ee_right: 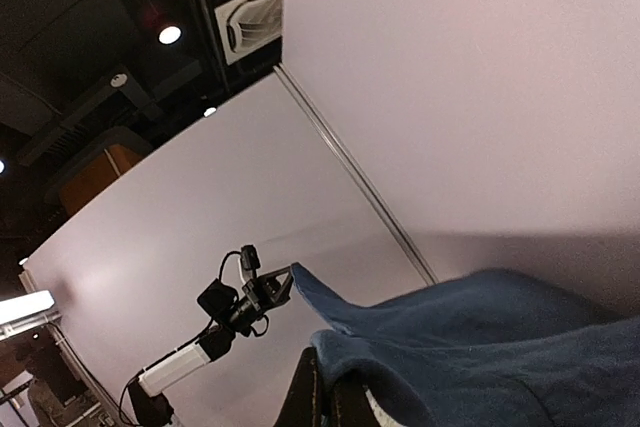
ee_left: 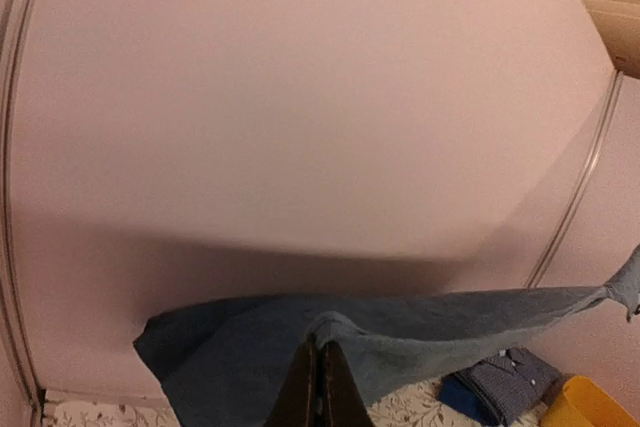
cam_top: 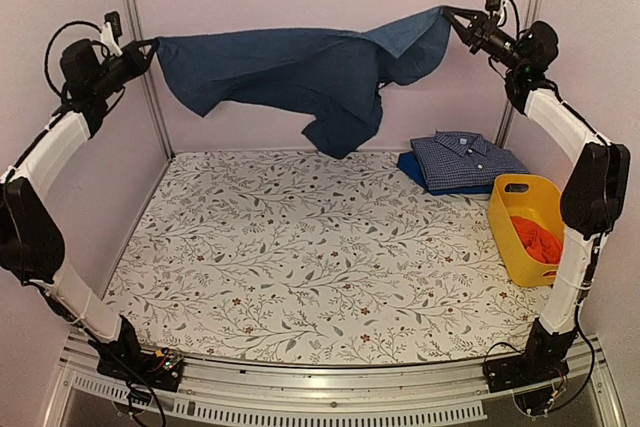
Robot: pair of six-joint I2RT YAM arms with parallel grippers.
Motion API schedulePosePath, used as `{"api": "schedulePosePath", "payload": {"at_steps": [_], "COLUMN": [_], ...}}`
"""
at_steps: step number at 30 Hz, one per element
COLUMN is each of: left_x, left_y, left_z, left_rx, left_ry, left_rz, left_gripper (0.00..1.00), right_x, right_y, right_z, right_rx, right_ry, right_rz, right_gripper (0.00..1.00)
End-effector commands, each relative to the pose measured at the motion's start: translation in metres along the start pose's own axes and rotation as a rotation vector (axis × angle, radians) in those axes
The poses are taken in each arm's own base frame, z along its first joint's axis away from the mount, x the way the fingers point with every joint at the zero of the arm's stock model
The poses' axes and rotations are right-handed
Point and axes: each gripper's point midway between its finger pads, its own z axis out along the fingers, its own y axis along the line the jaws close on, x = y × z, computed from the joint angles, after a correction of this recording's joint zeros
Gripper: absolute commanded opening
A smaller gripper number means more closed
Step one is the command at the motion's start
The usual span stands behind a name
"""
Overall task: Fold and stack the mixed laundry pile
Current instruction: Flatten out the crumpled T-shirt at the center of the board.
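A dark blue garment (cam_top: 300, 72) from the mixed laundry pile hangs stretched in the air between both arms, high above the table, and its middle sags in loose folds. My left gripper (cam_top: 152, 44) is shut on its left corner and my right gripper (cam_top: 447, 13) on its right corner. The left wrist view shows the left gripper (ee_left: 320, 352) pinching a fold of the garment (ee_left: 230, 357). The right wrist view shows the right gripper (ee_right: 327, 367) shut on the garment (ee_right: 500, 337). A folded blue check shirt (cam_top: 462, 159) lies at the back right on a folded darker blue piece (cam_top: 410, 169).
A yellow plastic basket (cam_top: 510, 247) stands at the right edge of the table with a red-orange cloth (cam_top: 535, 237) inside. A floral sheet (cam_top: 300, 257) covers the table. Pink walls with metal posts close in the back and sides.
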Motion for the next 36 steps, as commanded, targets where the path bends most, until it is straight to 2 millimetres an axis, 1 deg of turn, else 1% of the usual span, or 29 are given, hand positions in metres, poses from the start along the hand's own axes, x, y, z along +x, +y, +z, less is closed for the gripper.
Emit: {"api": "schedulePosePath", "payload": {"at_steps": [1,2,3,4,5,6,7,8,10,12,14,16,18,21,23,24,27,28,31,34,36], "left_x": [0.137,0.166,0.191,0.215,0.237,0.255,0.274,0.291,0.321,0.343,0.361,0.374,0.378,0.376,0.374,0.373,0.371,0.372,0.374,0.375,0.377], "left_y": [0.039,0.041,0.042,0.045,0.048,0.051,0.054,0.056,0.062,0.065,0.066,0.062,0.057,0.045,0.034,0.029,0.015,0.008,-0.005,-0.012,-0.015], "left_z": [-0.019,-0.03,-0.04,-0.051,-0.062,-0.072,-0.083,-0.091,-0.106,-0.118,-0.128,-0.14,-0.153,-0.173,-0.187,-0.195,-0.219,-0.227,-0.256,-0.282,-0.302], "left_rx": [-0.033,-0.046,-0.067,-0.1,-0.127,-0.153,-0.176,-0.195,-0.243,-0.268,-0.296,-0.311,-0.348,-0.411,-0.442,-0.458,-0.519,-0.527,-0.599,-0.66,-0.712], "left_ry": [0.252,0.301,0.348,0.396,0.441,0.476,0.513,0.552,0.639,0.709,0.789,0.863,0.916,0.982,1.025,1.044,1.094,1.115,1.171,1.205,1.233], "left_rz": [-0.157,-0.191,-0.215,-0.235,-0.255,-0.278,-0.308,-0.332,-0.373,-0.41,-0.444,-0.474,-0.506,-0.537,-0.555,-0.559,-0.576,-0.583,-0.585,-0.59,-0.592], "left_gripper": [0.0,0.0,0.0,0.0,0.0,0.0,0.0,0.0,0.0,0.0,0.0,0.0,0.0,0.0,0.0,0.0,0.0,0.0,0.0,0.0,0.0], "right_x": [0.145,0.164,0.179,0.2,0.219,0.24,0.257,0.277,0.308,0.329,0.343,0.355,0.366,0.374,0.378,0.378,0.39,0.4,0.429,0.459,0.469], "right_y": [-0.087,-0.088,-0.084,-0.089,-0.091,-0.095,-0.095,-0.099,-0.108,-0.119,-0.126,-0.128,-0.122,-0.099,-0.081,-0.069,-0.042,-0.035,-0.012,0.01,0.023], "right_z": [-0.032,-0.044,-0.057,-0.07,-0.084,-0.097,-0.108,-0.119,-0.137,-0.15,-0.159,-0.171,-0.184,-0.2,-0.21,-0.214,-0.224,-0.23,-0.246,-0.27,-0.283], "right_rx": [0.147,0.187,0.22,0.263,0.3,0.332,0.356,0.386,0.431,0.468,0.512,0.555,0.595,0.636,0.659,0.665,0.675,0.684,0.704,0.747,0.78], "right_ry": [0.247,0.258,0.273,0.295,0.319,0.346,0.372,0.408,0.474,0.528,0.576,0.63,0.673,0.703,0.718,0.723,0.763,0.786,0.855,0.917,0.942], "right_rz": [0.236,0.261,0.274,0.315,0.34,0.376,0.408,0.439,0.494,0.53,0.564,0.57,0.598,0.657,0.682,0.689,0.722,0.741,0.774,0.836,0.866], "right_gripper": [0.0,0.0,0.0,0.0,0.0,0.0,0.0,0.0,0.0,0.0,0.0,0.0,0.0,0.0,0.0,0.0,0.0,0.0,0.0,0.0,0.0]}}
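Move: I hold the blue T-shirt by one end in each closed gripper, high above the board. The board's center lies about 46 cm to the right of my left hand, 8 cm back and 48 cm below. From my right hand it is some 32 cm left, 9 cm back and 53 cm down. The folded shirts lie 28 cm ahead of my right hand and 22 cm right; the yellow basket is 32 cm right and 9 cm back. I whip both hands down together, some 40 cm, to swing the T-shirt onto the board, then draw them back low above it, the left about 20 cm and the right about 25 cm, dragging the held edge towards my bases. Both wrists tip steeply downward on the way, and my fingers keep their pinch. ##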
